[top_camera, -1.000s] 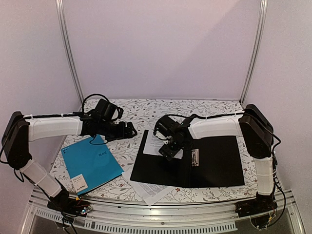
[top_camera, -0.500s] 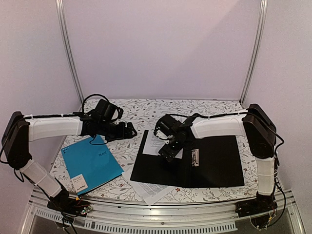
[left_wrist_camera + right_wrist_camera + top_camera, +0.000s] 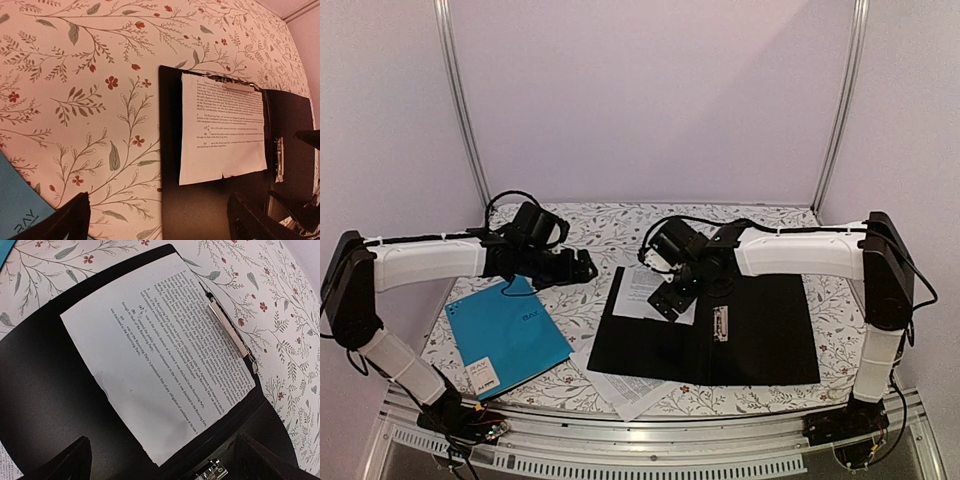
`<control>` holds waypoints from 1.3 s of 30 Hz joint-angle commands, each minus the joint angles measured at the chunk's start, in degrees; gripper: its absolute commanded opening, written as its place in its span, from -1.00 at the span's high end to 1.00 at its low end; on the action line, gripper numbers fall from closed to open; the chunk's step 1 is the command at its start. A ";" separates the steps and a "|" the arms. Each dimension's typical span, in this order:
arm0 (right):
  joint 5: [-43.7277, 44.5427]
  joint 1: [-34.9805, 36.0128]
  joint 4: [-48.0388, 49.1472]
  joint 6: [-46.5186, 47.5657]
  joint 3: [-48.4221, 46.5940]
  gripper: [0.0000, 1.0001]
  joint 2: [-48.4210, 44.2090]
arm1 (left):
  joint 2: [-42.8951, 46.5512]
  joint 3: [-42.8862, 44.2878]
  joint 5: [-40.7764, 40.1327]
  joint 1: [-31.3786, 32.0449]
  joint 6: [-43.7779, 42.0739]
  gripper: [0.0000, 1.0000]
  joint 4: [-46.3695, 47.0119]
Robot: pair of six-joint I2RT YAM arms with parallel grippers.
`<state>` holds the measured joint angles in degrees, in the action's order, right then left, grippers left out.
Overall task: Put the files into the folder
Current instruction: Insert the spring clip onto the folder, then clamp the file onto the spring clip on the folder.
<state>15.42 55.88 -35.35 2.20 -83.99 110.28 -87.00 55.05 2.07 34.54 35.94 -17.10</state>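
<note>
The black folder [image 3: 760, 340] lies open at the centre right of the table. One printed white sheet of the files [image 3: 642, 291] lies flat on its left leaf, its top edge under a silver clip [image 3: 227, 330]. Another sheet [image 3: 630, 392] pokes out from under the folder's front edge. My right gripper [image 3: 666, 300] hovers just above the sheet [image 3: 160, 355], open, nothing between its fingers [image 3: 67, 465]. My left gripper [image 3: 583, 268] hangs open over the tablecloth left of the folder [image 3: 200, 210], facing the sheet [image 3: 220, 130].
A teal-blue folder [image 3: 510, 335] lies at the front left, its back corner off to the left of the left fingers [image 3: 15, 217]. A metal ring mechanism [image 3: 278, 160] runs along the black folder's spine. The flowered tablecloth [image 3: 760, 222] is bare at the back, ending at the walls.
The right gripper opened wider and rose slightly off the sheet, which stays on the folder; its arm swung outward to the right. The left arm barely moved.
</note>
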 commanded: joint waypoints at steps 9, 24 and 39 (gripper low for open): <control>1.39 0.68 -2.02 -1.70 2.69 -0.97 -6.48 | 10.93 -1.16 -12.70 -0.58 -3.07 -0.99 -3.68; 8.19 -2.23 4.52 -4.31 6.29 -0.98 -13.57 | 14.93 -3.71 -13.85 -0.71 -2.90 -0.99 1.11; -7.32 -17.05 9.69 -15.83 5.06 -0.98 -12.51 | 0.86 -4.51 4.73 3.31 -8.84 -0.99 25.31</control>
<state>14.20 41.74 -27.59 -8.56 -78.02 96.20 -81.45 51.11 -1.13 36.21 29.15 -0.95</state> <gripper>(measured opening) 0.989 0.995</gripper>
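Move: The spring clip is already on the far edge of the folder's left half, roughly 15 cm straight ahead of the right hand and 8 cm below it. The clipped paper's middle lies about 8 cm ahead and 2 cm left of that hand; the bare clip by the spine is about 1 cm ahead and 12 cm to its right, both about 8 cm down. From the left hand, the spring clip is some 10 cm ahead, 22 cm right and 10 cm down. With open, empty fingers the right hand climbs about 9 cm clear of the folder, first easing back a touch, then sweeping forward and to the right, each about 8 cm net, towards the folder's far side, while it rolls its left side up and turns clockwise by some 20 degrees. The left hand, open and empty beside the folder, rises about 8 cm while going 5 cm left and tipping its fingertips up and outward, then swings back some 7 cm to the right towards the folder, easing slightly forward and down at the end. ##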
